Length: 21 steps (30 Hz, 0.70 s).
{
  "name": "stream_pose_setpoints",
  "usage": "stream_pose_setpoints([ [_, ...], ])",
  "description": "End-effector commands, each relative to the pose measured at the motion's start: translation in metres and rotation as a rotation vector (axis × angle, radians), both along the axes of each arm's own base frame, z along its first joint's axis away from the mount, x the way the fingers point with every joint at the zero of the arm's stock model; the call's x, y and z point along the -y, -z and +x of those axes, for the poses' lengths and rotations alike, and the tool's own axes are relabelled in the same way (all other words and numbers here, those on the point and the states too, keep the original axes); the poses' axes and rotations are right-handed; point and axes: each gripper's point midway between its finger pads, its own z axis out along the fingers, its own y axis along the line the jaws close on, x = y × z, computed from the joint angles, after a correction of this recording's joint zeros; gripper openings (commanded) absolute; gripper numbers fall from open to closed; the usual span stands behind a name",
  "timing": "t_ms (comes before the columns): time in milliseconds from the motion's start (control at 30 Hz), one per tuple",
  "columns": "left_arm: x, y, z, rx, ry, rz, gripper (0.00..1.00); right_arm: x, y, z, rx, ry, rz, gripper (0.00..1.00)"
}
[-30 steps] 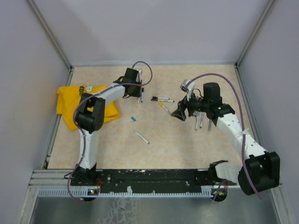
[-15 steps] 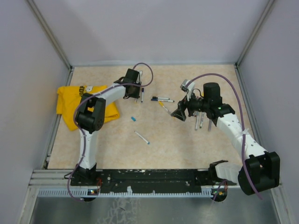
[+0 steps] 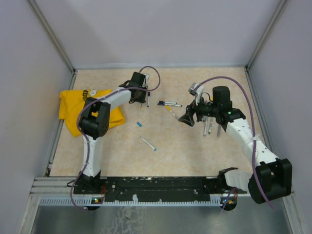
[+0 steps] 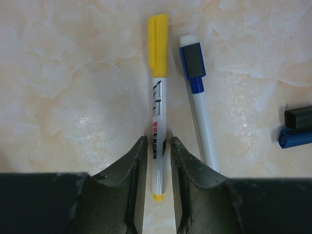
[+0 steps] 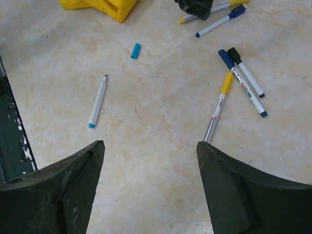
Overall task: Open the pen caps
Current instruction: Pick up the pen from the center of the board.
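Note:
A pen with a yellow cap (image 4: 158, 44) lies on the table, its white barrel (image 4: 157, 112) running back between the jaws of my left gripper (image 4: 158, 140). The jaws stand narrow on either side of the barrel, with a thin gap showing on each side. Beside it lies a pen with a blue cap (image 4: 194, 61). A black cap (image 4: 298, 117) and another blue cap (image 4: 295, 138) show at the right edge. My right gripper (image 5: 150, 143) hovers wide open over bare table, holding nothing. A loose light-blue cap (image 5: 135, 50) lies apart from an uncapped pen (image 5: 97, 103).
A yellow cloth (image 3: 78, 109) lies at the left of the table. A yellow-capped pen (image 5: 218, 109), a blue-capped pen (image 5: 242, 84) and a black-capped pen (image 5: 246, 73) lie ahead of the right gripper. More pens (image 3: 210, 126) lie under the right arm. Walls enclose the table.

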Motion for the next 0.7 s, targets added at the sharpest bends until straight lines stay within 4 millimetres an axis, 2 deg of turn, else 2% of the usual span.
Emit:
stream_pose_setpoints([
  [0, -0.014, 0.011, -0.017, -0.065, 0.000, 0.050, 0.31, 0.000, -0.016, 0.003, 0.051, -0.006, 0.033, 0.77],
  [100, -0.014, 0.012, -0.018, -0.069, 0.003, 0.050, 0.29, 0.000, -0.016, 0.003, 0.050, -0.007, 0.034, 0.77],
  [333, -0.020, 0.009, -0.017, -0.062, -0.015, 0.047, 0.08, -0.002, -0.019, 0.001, 0.047, -0.017, 0.048, 0.77],
  [433, -0.023, -0.004, -0.015, -0.013, -0.033, 0.039, 0.00, -0.005, -0.021, -0.004, 0.030, -0.040, 0.078, 0.77],
  [667, -0.028, -0.039, -0.011, 0.112, -0.063, -0.025, 0.00, -0.014, -0.022, -0.014, -0.009, -0.092, 0.138, 0.77],
])
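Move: The yellow-capped pen already lies between the left fingertips, pointing roughly forward; its middle is about 2 cm ahead of the hand and 1 cm below. The navy-capped pen lies some 3 cm to the hand's right and 1 cm ahead, the dark pen pair about 13 cm right and 2 cm back, and the loose blue cap roughly 14 cm back and 1 cm left. From the right hand, the yellow-capped pen is around 23 cm forward, 17 cm left and 18 cm below. Staying in place at first, the left fingers close from a narrow gap and pinch the yellow-capped pen's barrel behind its middle. The hand then draws about 3 cm left and back, away from the navy-capped pen and almost level, keeping its grip with hardly any wrist turn. The open, empty right hand eases about 1.5 cm back and left near the end. ##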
